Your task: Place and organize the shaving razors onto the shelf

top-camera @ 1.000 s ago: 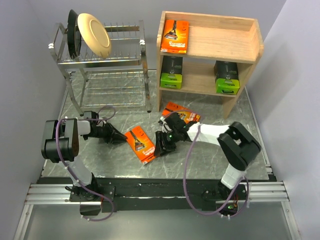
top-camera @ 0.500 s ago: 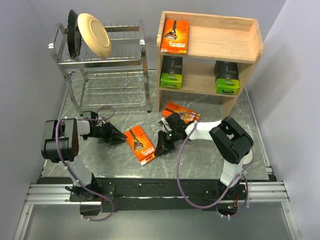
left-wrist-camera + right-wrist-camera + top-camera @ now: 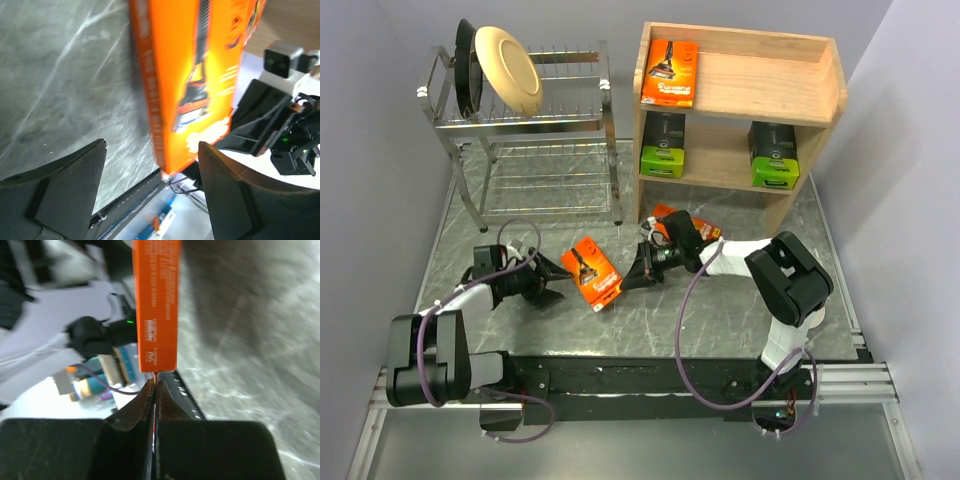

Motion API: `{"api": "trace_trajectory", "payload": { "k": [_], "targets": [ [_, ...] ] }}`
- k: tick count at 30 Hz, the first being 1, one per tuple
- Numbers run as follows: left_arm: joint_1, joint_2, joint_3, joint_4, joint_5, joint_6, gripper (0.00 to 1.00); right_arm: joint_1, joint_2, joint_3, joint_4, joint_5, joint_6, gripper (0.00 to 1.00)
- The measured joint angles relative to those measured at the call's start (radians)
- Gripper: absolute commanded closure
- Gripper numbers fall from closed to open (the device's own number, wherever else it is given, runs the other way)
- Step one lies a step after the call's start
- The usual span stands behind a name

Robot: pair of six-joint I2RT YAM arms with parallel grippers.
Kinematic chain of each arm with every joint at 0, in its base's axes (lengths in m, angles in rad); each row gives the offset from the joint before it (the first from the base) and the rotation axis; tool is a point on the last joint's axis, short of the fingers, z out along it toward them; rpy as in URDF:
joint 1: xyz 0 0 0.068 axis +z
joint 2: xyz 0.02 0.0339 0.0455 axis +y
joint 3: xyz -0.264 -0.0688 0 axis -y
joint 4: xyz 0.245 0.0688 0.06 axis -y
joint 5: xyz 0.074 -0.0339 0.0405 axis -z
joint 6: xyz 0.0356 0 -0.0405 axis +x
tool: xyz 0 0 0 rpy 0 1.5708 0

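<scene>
An orange razor pack (image 3: 591, 272) is held tilted above the table between my two grippers. My right gripper (image 3: 636, 273) is shut on the thin tab at its right end; in the right wrist view the pack (image 3: 156, 305) shows edge-on above the shut gripper (image 3: 155, 386). My left gripper (image 3: 553, 284) is open at its left end, and the pack (image 3: 195, 75) hangs just past the spread fingers (image 3: 75, 185) without touching them. Another orange pack (image 3: 698, 229) lies under the right arm. The wooden shelf (image 3: 775, 95) holds one orange pack (image 3: 670, 72) on top and two black packs (image 3: 662, 145) (image 3: 772, 155) below.
A chrome dish rack (image 3: 535, 130) with plates (image 3: 505, 68) stands at the back left, close beside the shelf. The black rail (image 3: 620, 375) with the arm bases runs along the near edge. Grey walls close in both sides.
The right gripper has shut on the pack's end and raised it off the table. The left gripper has opened, and the left arm's upper part has swung toward the near rail.
</scene>
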Motion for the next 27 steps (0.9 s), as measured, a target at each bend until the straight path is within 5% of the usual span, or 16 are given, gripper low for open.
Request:
{"api": "trace_trajectory", "payload": {
  "k": [10,16,20,23,27],
  "targets": [
    [-0.054,0.132,-0.037,0.278,0.042,-0.198,0.24,-0.018,0.142,0.072,0.271,-0.084,0.274,1.00],
    [-0.096,0.317,-0.001,0.505,0.129,-0.357,0.53,-0.010,0.144,0.085,0.281,-0.086,0.299,1.00],
    [-0.094,0.334,0.007,0.578,0.146,-0.410,0.73,-0.011,0.144,0.112,0.208,-0.088,0.264,0.56],
    [-0.092,0.314,0.002,0.607,0.153,-0.416,0.74,-0.015,0.145,0.116,0.166,-0.087,0.240,0.43],
    [-0.094,0.259,-0.037,0.608,0.176,-0.403,0.74,-0.023,0.145,0.114,0.173,-0.087,0.248,0.37]
  ]
}}
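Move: The right hand already pinches the held shaving razor pack by its near right corner; the pack's middle lies about 6 cm to its left and 3 cm ahead. From the open left hand that middle is some 6 cm right and 2 cm ahead, about level. A second razor pack lies 14 cm ahead and 14 cm right of the right hand, 7 cm lower; the dish rack's near right foot stands about 14 cm straight ahead, 8 cm lower. Left hand reaches about 6 cm right-forward and pinches the pack's edge; right carries it 4 cm forward-left, then opens. ##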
